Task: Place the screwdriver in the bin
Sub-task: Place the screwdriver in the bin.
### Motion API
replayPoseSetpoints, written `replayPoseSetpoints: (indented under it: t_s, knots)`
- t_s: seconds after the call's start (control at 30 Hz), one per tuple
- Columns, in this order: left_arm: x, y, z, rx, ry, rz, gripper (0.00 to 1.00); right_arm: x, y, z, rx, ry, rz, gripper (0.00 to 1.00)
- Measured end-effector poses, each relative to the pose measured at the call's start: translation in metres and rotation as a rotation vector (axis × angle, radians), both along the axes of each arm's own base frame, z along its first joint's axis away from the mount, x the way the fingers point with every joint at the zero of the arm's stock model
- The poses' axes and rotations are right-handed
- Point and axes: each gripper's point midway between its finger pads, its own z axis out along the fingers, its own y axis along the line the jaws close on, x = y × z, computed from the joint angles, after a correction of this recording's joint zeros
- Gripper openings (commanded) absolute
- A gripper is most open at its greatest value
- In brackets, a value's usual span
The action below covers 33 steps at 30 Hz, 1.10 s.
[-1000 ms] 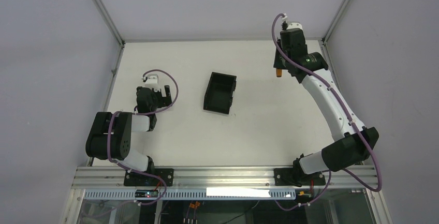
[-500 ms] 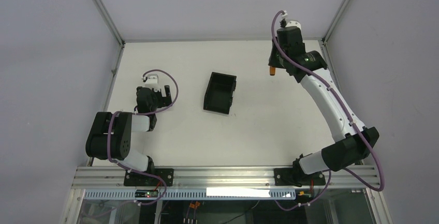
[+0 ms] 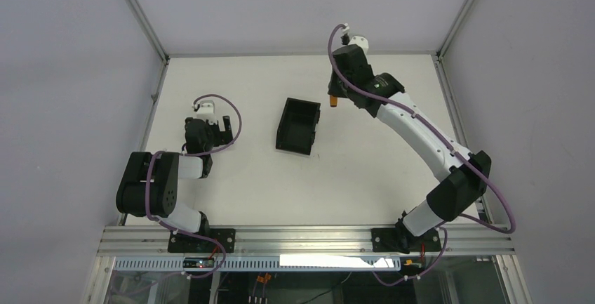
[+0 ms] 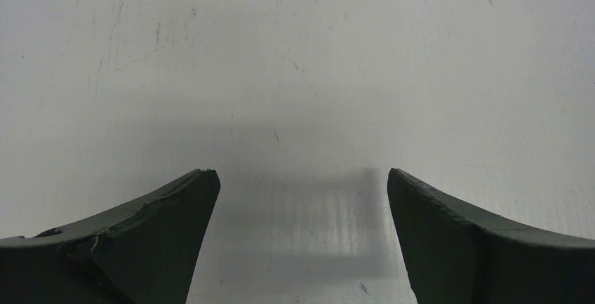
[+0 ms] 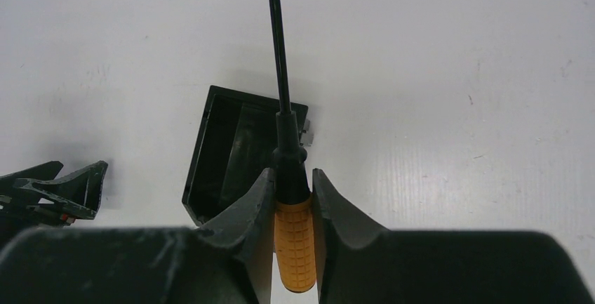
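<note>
The screwdriver [image 5: 293,237] has an orange handle and a thin black shaft. My right gripper [image 5: 292,184] is shut on its handle, with the shaft pointing away from the wrist. In the top view the orange handle [image 3: 335,100] hangs in my right gripper [image 3: 337,93], held above the table just right of the black open-top bin [image 3: 298,126]. The bin [image 5: 235,151] lies below and left of the shaft in the right wrist view. My left gripper [image 4: 300,177] is open and empty over bare table, and sits at the far left in the top view [image 3: 219,130].
The white table [image 3: 365,170] is walled by grey panels and metal frame posts. My left gripper [image 5: 52,192] shows at the left edge of the right wrist view. The arm bases stand on the aluminium rail [image 3: 302,237] at the near edge.
My right arm has swung left from the far right corner, carrying the screwdriver towards the bin. The left arm and the bin have not moved.
</note>
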Motion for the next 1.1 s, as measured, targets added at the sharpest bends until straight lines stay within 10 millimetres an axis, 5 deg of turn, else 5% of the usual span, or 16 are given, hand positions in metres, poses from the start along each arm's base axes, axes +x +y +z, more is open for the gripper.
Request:
replayPoseSetpoints:
  t_s: [0.53, 0.8, 1.1]
  knots:
    - [0.0, 0.0, 0.0, 0.0, 0.0, 0.0, 0.99, 0.004, 0.087, -0.024, 0.039, -0.016, 0.064, 0.0]
    - [0.0, 0.0, 0.0, 0.0, 0.0, 0.0, 0.99, 0.009, 0.105, -0.042, 0.037, -0.006, 0.055, 0.0]
    - [0.0, 0.0, 0.0, 0.0, 0.0, 0.0, 0.99, 0.015, 0.115, -0.089, -0.008, 0.038, 0.05, 0.0]
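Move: The screwdriver is already pinched by its handle in the right gripper, shaft pointing ahead. The bin it is going to has its middle about 11 cm to the right hand's left, roughly level fore and aft, and some 24 cm below. The idle left gripper stands about 31 cm farther left than the bin, level with it; from that left hand the bin is about 31 cm to the right, level fore and aft, and a couple of centimetres lower. The screwdriver is carried left by the right hand, about 11 cm, until its handle is above the bin; the sideways travel slows as the hand sinks more steeply towards the bin, about 9 cm lower in all. The fingers keep their grip on the handle, and the wrist hardly turns. ##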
